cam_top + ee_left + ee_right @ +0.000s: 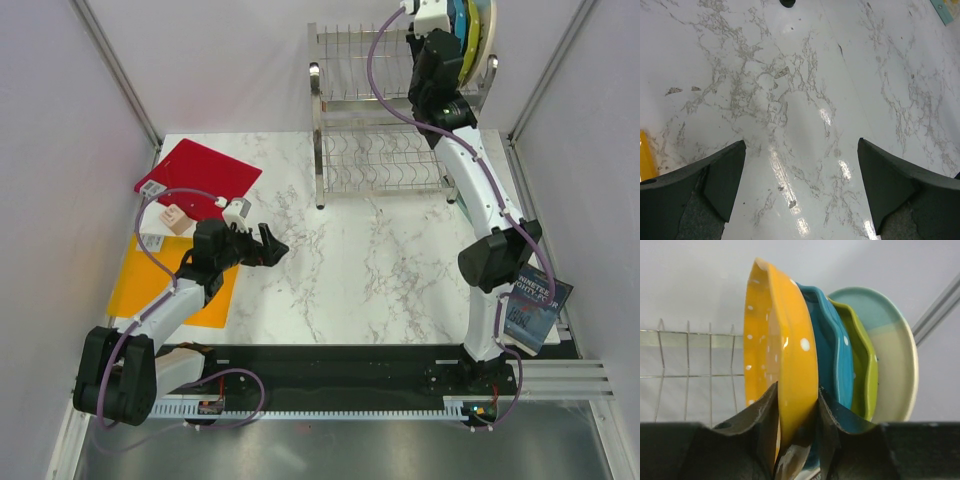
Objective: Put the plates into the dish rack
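Four plates stand on edge side by side at the right end of the dish rack's (385, 100) top tier. In the right wrist view they are an orange dotted plate (780, 330), a blue one (827, 340), a lime-green one (862, 355) and a cream-and-light-blue one (890, 350). My right gripper (797, 387) straddles the orange plate's lower rim, its fingers opening to let it go. From above, that gripper (440, 60) reaches up against the plates (470, 30). My left gripper (275, 245) hovers wide open over bare marble (801, 142), holding nothing.
A red square board (200, 170) and an orange mat (150, 280) lie at the left, with a small white card (170, 220) between them. A dark book (535, 310) sits at the right edge. The rack's lower shelf (385, 165) holds nothing. Walls enclose three sides.
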You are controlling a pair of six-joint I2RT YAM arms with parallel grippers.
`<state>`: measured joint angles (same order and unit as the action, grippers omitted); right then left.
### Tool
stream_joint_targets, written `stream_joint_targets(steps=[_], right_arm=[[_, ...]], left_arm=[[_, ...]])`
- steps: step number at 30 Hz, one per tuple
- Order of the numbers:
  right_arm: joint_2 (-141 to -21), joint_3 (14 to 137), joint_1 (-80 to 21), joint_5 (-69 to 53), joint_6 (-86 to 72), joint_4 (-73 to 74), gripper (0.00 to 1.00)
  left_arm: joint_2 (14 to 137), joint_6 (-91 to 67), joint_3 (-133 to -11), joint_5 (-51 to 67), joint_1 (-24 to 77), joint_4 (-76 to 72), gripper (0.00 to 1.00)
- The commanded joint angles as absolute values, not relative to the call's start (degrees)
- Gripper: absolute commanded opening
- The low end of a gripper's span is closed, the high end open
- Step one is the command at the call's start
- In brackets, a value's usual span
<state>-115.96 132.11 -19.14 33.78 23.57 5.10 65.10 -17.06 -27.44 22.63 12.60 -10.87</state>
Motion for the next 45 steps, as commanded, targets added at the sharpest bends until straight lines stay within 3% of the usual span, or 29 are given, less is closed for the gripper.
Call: stream_joint_targets(steps=[1,10,17,18,19,22,25,28,31,35,45], right_arm=[[-113.82,135.52,-17.75,39.03,27.51,2.72,0.41],[-112.24,135.44,-18.19,39.11,28.30,1.58,0.43],[-104.43,132.63,-21.00,37.27,30.85,0.96,0.57],[-101.63,130.89,-21.01,35.87,29.63,1.49,0.60],[-100.12,129.74,-21.01,35.16,28.84,2.89,0.70],[-92.13,120.79,-21.00,27.38,25.16,8.58,0.77],[-84.83,109.44,-21.01,20.78,15.87,19.17,0.98],[-81.40,100.14,-20.74,14.00,8.11,32.20,0.98],[-78.23,85.82,-20.74,5.11,1.16,36.11,0.98],[-76.65,72.45,-20.74,8.15,-4.47,34.81,0.98],[-82.52,77.42,-20.39,9.24,-4.22,33.57,0.98]], left_arm=[[64.95,-18.28,-27.07,23.20,12.39,-13.36,1.00],[64.78,-18.37,-26.54,23.38,12.39,-13.97,1.00],[64.77,-18.20,-27.59,21.81,12.39,-12.93,1.00],[64.78,-17.50,-28.29,20.93,12.39,-12.31,1.00],[65.12,-16.45,-29.17,19.96,12.39,-11.70,1.00],[66.35,-11.18,-34.00,14.34,12.39,-8.27,1.00],[68.90,-6.43,-39.36,9.58,12.39,-5.28,1.00],[70.57,-5.19,-44.81,10.10,12.39,-2.11,1.00],[71.72,-4.49,-49.29,11.16,12.39,-0.62,1.00],[74.26,-1.15,-57.89,12.83,12.31,1.67,1.00],[80.24,5.02,-71.36,13.97,12.39,6.85,1.00]])
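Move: The right hand still pinches the near rim of the yellow plate, standing in the rack's upper tier, its middle about 6 cm ahead and 3 cm above. At the same depth and height, the blue plate stands some 4 cm right of the hand, the green about 7 and the cream about 10. From the left hand the yellow plate lies roughly 32 cm ahead, 34 cm right and 38 cm higher. Right hand releases the yellow plate, backs out about 20 cm, drops 30, tipping down; left hand rises forward. ##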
